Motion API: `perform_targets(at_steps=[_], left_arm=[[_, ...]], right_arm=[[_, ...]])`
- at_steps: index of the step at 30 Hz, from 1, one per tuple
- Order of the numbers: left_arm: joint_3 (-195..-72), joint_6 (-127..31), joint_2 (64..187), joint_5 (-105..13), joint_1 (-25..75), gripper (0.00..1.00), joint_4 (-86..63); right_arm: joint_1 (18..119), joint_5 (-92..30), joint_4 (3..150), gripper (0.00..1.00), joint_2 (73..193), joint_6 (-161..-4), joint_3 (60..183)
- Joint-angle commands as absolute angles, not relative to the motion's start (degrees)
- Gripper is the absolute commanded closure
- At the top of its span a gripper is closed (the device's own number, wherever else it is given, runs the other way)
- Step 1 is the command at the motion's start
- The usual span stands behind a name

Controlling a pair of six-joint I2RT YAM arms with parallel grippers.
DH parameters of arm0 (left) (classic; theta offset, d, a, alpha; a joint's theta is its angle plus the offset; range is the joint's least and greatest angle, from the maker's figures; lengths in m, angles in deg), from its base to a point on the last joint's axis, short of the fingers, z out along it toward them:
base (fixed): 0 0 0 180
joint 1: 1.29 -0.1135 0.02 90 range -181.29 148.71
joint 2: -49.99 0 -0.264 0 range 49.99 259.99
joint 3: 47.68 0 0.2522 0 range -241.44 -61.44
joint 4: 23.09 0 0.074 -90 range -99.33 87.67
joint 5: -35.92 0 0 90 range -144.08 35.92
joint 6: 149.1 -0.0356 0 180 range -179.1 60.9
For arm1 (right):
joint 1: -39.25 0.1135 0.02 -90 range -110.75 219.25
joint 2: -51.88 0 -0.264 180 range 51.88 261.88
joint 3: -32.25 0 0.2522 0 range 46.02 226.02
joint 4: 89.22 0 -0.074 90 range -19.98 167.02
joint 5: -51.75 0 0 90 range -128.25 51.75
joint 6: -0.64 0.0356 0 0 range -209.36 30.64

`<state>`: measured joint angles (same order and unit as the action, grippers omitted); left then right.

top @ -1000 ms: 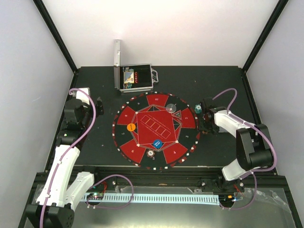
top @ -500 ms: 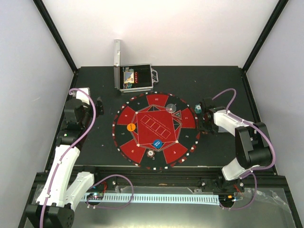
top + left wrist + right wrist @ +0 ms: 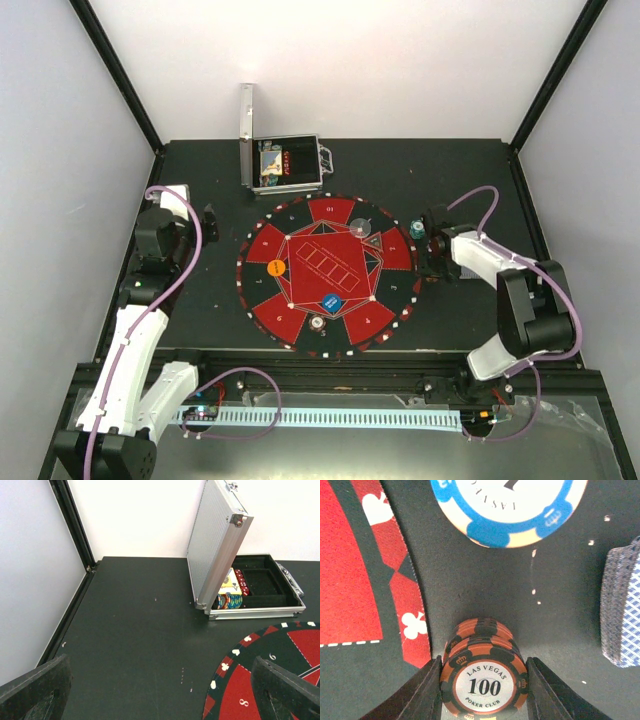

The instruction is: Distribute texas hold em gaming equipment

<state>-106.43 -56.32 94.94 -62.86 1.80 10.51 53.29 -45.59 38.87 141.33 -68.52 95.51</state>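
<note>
In the right wrist view, a stack of orange-and-black poker chips (image 3: pixel 483 682) marked 100 stands on the black table, just off the mat's edge. My right gripper (image 3: pixel 484 662) is shut on this stack, one finger pressed to each side. Beyond it lies a blue-and-white chip (image 3: pixel 510 507), and a pile of blue-backed playing cards (image 3: pixel 620 610) sits at the right. From above, the right gripper (image 3: pixel 432 262) is at the mat's right rim, near a teal chip (image 3: pixel 417 230). My left gripper (image 3: pixel 210 222) hangs open over bare table left of the mat.
The round red-and-black mat (image 3: pixel 300 245) carries an orange disc (image 3: pixel 277 268), a blue disc (image 3: pixel 333 302), a clear disc (image 3: pixel 362 227) and a chip (image 3: pixel 317 323). The open silver case (image 3: pixel 260 605) stands behind it with chips and cards inside.
The right gripper's jaws have closed in onto the orange-and-black chip stack. The left arm has not moved.
</note>
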Motion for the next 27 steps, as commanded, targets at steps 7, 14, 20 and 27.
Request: perform_targets(at_steps=[7,14,20,27], left_arm=[[-107.6,-55.4,94.0,-63.5,2.0,0.01,10.0],[-108.1,-54.4,94.9,-66.3,2.0,0.01,10.8],[-108.2,-53.0,95.9,-73.5,1.3,0.01,12.4],[-109.2,-51.7,97.1,-74.3,-3.4,0.01,13.6]], right_arm=[[56.0,-40.8,33.0,0.6,135.0,-70.4,100.2],[75.8,-40.7,33.0,0.6,141.4,-65.8,108.4],[90.4,-38.9,35.8,0.6,154.1,-64.1,120.9],[99.7,-39.0,34.7,0.6,168.5,-66.5,137.6]])
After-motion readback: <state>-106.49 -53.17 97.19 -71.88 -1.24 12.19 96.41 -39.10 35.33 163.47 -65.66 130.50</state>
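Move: The right fingers already grip the orange 100 chips. The orange button they are carried towards lies about 35 cm to the left, roughly level fore-and-aft and 2 cm lower; the blue button is some 23 cm left and 7 cm back, the chip already dealt 26 cm left and 12 cm back. White-and-blue chips stand 6 cm ahead, 1 cm right. From the left hand, the orange button is about 17 cm right, straight below. Rising first by about 5 cm, the right hand then sweeps fast to its left over the mat, some 33 cm in all, drawing slightly back and turning about 40 degrees counter-clockwise. Its fingers keep their hold on the orange 100 chips all the way towards the orange button. Late on, the open left hand swings about 4 cm left, away from the mat, dipping a little. ##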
